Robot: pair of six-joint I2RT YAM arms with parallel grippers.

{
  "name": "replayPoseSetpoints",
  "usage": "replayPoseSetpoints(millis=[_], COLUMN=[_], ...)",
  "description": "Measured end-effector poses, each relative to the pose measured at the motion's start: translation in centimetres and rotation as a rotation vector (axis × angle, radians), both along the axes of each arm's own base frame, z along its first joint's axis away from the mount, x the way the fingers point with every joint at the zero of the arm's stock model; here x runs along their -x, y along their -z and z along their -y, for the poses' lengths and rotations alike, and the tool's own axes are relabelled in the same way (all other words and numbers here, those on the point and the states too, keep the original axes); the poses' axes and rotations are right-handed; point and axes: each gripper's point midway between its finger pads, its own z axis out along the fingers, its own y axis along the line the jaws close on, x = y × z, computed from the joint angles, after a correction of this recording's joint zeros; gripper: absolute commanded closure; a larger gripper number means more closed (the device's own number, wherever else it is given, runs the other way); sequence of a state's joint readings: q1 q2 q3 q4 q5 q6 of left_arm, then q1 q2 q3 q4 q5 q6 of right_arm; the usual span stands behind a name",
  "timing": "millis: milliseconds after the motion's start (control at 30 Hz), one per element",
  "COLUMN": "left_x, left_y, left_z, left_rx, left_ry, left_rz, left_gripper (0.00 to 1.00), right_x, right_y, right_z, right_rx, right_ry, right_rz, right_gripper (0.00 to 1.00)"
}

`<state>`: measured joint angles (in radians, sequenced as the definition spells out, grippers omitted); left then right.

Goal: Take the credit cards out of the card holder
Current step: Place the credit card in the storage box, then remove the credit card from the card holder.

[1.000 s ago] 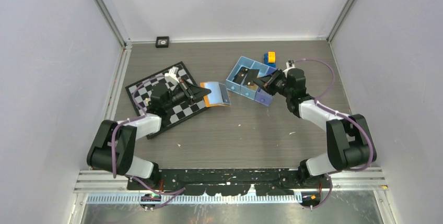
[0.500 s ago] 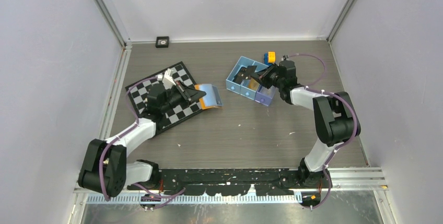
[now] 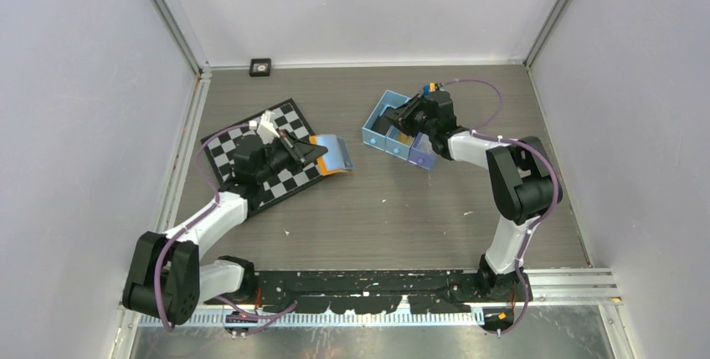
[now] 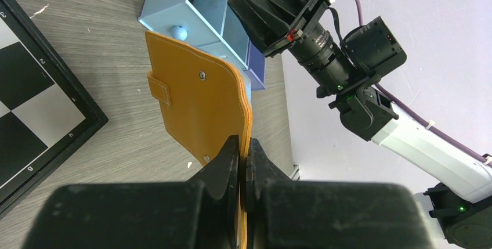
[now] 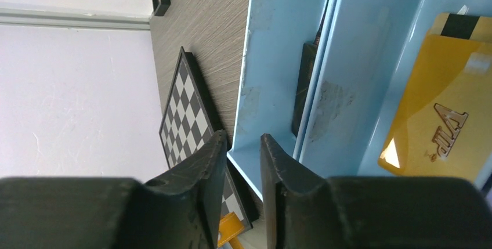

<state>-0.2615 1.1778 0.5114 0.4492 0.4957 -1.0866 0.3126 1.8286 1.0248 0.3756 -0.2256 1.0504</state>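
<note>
My left gripper point(image 4: 245, 150) is shut on the bottom edge of the orange card holder point(image 4: 197, 98), which stands up from the jaws with its small tab to the left. From above, the card holder point(image 3: 335, 151) shows its greyish inside, at the right edge of the checkerboard. Over the blue tray hangs my right gripper point(image 5: 242, 144), open, with nothing between its fingers. A gold credit card point(image 5: 441, 115) lies in one tray compartment. A dark card point(image 5: 304, 86) stands against a divider in the compartment beside it. The right gripper point(image 4: 272, 14) points left and somewhat down over the tray.
The blue three-compartment tray point(image 3: 378, 141) sits at the back centre-right. Under the left arm lies a black-and-white checkerboard point(image 3: 289, 116). Behind the tray a small yellow-and-blue block point(image 3: 432, 88) peeks out. A small black square point(image 3: 260, 66) rests by the back wall.
My right gripper has moved back and left over the tray, and its jaws have parted. The left gripper has pulled the card holder slightly left.
</note>
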Motion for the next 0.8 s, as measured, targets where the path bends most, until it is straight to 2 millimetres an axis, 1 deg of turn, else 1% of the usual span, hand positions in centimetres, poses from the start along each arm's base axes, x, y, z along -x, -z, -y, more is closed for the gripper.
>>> replayPoseSetpoints(millis=[133, 233, 300, 367, 500, 533, 600, 633, 700, 800], left_x=[0.0, 0.0, 0.0, 0.0, 0.1, 0.2, 0.3, 0.4, 0.7, 1.4], left_y=[0.1, 0.1, 0.1, 0.1, 0.2, 0.3, 0.4, 0.5, 0.6, 0.6], left_z=[0.0, 0.0, 0.0, 0.0, 0.0, 0.0, 0.0, 0.0, 0.3, 1.0], left_rx=[-0.002, -0.002, -0.001, -0.001, 0.004, 0.007, 0.013, 0.016, 0.026, 0.040], left_ry=[-0.002, -0.003, -0.003, -0.003, -0.003, -0.002, 0.001, 0.005, 0.021, 0.053], left_rz=[-0.004, -0.005, -0.005, -0.005, -0.004, -0.002, 0.003, 0.008, 0.016, 0.029], left_gripper=[1.00, 1.00, 1.00, 1.00, 1.00, 1.00, 1.00, 1.00, 1.00, 1.00], right_x=[0.0, 0.9, 1.8, 2.9, 6.3, 7.1, 8.7, 9.4, 10.6, 12.1], right_y=[0.2, 0.2, -0.3, -1.6, -6.3, -7.5, -8.7, -8.8, -8.0, -5.4], right_z=[0.3, 0.8, 1.2, 1.7, 2.2, 2.3, 2.4, 2.4, 2.2, 1.7], right_rx=[0.016, 0.034, 0.049, 0.077, 0.103, 0.099, 0.097, 0.099, 0.106, 0.117], right_ry=[0.017, 0.019, 0.020, 0.018, -0.003, -0.008, -0.024, -0.033, -0.056, -0.115], right_rz=[0.000, -0.005, -0.008, 0.006, 0.106, 0.135, 0.177, 0.187, 0.183, 0.130], right_gripper=[0.59, 0.51, 0.43, 0.36, 0.21, 0.20, 0.19, 0.18, 0.17, 0.16])
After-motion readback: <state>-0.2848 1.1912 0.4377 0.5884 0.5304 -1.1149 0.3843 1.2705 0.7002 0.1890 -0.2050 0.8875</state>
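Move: The right hand, emptied or just letting go, is over the front of the storage box's left compartment; that compartment's middle lies about 3 cm ahead, 1 cm left, 8 cm down, and the orange card 5 cm right and 1 cm ahead. The card holder is some 15 cm back, 12 cm left and 6 cm higher; the chessboard's middle is 30 cm left, 5 cm back. The left hand holds the holder, its middle about 3 cm right and 1 cm ahead. Back and up off the storage box goes the right hand, its fingers spreading wide; it draws back about 12 cm towards the card holder, drifting slightly left, climbs some 9 cm on the way and then sinks 3 cm again, the fingers having tipped up a little. The left hand keeps its pinch on the holder and eases a centimetre or two back and right. ##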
